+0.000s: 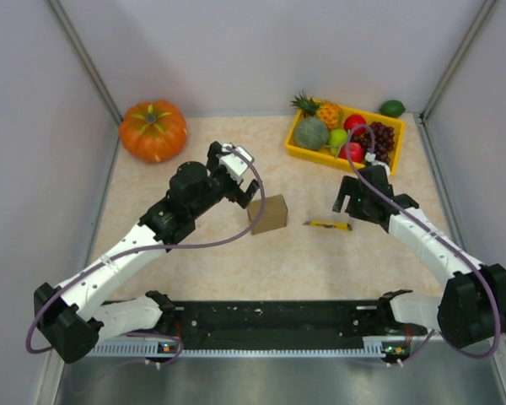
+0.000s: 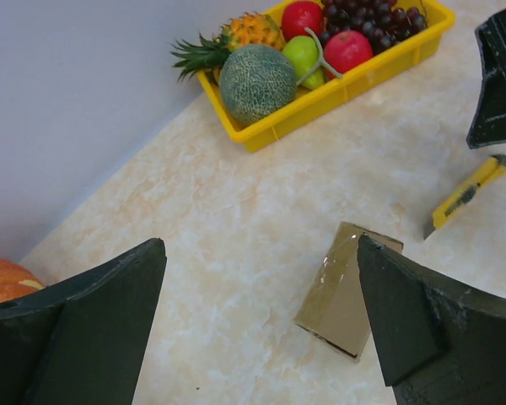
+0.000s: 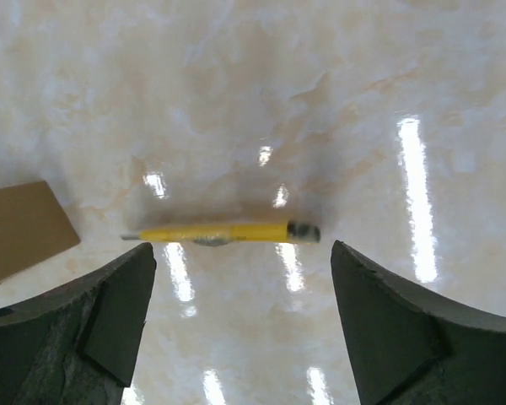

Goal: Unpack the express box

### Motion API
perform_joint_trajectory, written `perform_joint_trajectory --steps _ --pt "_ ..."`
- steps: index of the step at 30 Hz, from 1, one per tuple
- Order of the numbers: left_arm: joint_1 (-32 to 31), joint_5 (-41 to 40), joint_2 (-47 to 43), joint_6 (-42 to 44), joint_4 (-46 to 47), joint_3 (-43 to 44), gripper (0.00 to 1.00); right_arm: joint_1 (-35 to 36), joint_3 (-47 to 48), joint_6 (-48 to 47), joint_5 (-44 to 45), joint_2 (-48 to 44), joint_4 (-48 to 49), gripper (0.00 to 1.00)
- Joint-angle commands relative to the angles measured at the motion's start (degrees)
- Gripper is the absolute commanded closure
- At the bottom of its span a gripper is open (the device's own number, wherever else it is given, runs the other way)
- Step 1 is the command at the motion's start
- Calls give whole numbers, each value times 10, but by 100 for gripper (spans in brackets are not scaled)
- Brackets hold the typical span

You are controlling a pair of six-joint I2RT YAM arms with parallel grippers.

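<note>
The express box (image 1: 268,213), a small brown taped carton, stands on the table's middle; it also shows in the left wrist view (image 2: 341,295) and at the left edge of the right wrist view (image 3: 21,228). My left gripper (image 1: 246,194) hovers just left of it and is open (image 2: 260,274), with the box near its right finger and nothing between the fingers. A yellow utility knife (image 1: 327,224) lies flat on the table to the right of the box. Over it my right gripper (image 1: 346,202) stands open (image 3: 243,263), and the knife (image 3: 228,232) lies free just ahead of the fingertips.
An orange pumpkin (image 1: 153,130) sits at the back left. A yellow tray (image 1: 297,148) of fruit stands at the back right, with a lime (image 1: 392,108) behind it. Grey walls close in the back and both sides.
</note>
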Motion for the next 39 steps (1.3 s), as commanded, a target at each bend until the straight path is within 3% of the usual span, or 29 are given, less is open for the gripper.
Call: perform_joint_trajectory --steps 1,4,6,8,10,11,13,16,18,22,26,31,36,39 --pt "9 -58 -36 -74 51 -8 1 -3 49 -39 99 -44 -48 16" --pt "24 -82 -47 -148 46 -7 1 -3 66 -62 84 -63 -41 16" --pt "44 -86 -46 -195 27 4 1 -4 86 -76 21 -48 -19 19" --pt "51 -80 -37 -225 -25 19 4 -1 103 -73 -50 -24 -5 30" --pt "52 -41 -28 -226 -85 25 17 13 136 -66 -103 28 6 42" --pt "51 -27 -26 -227 -100 21 32 22 151 -64 -113 48 8 53" --pt "50 93 -23 -234 -124 -5 45 54 196 -71 -122 108 8 63" --pt "44 213 -27 -288 -111 -65 56 81 256 -73 -124 178 16 74" --pt "25 225 -31 -325 -91 -110 66 97 292 -72 -129 210 26 75" --pt "-7 212 -9 -369 -53 -153 74 115 350 -74 -163 288 42 82" --pt "-7 193 58 -427 -60 -140 79 132 392 -86 -206 361 42 87" --pt "-6 144 143 -470 -57 -111 82 145 400 -96 -239 388 28 87" --pt "10 60 164 -492 -82 -78 82 148 346 -97 -252 355 21 87" --pt "33 66 168 -496 -69 -76 79 148 306 -84 -268 312 13 87"
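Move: The brown express box stands about 24 cm to the right hand's left, barely 1 cm farther out and some 6 cm lower. From the raised left hand the box is roughly 3 cm back, 7 cm right and 25 cm below. The yellow knife is just under the right hand, 4 cm left, 2 cm back and 7 cm down; the fruit crate lies about 30 cm ahead of that hand and 5 cm right. The box is closed in on from both sides. The right hand leaves the already released knife, arcs up and then down some 20 cm left and about 6 cm forward to the box's far right edge, nearly shutting its fingers. The left, after a small rise leftward, drops about 20 cm and draws back to the box's near left corner, nearly shutting too and tipping some 60 degrees down. ##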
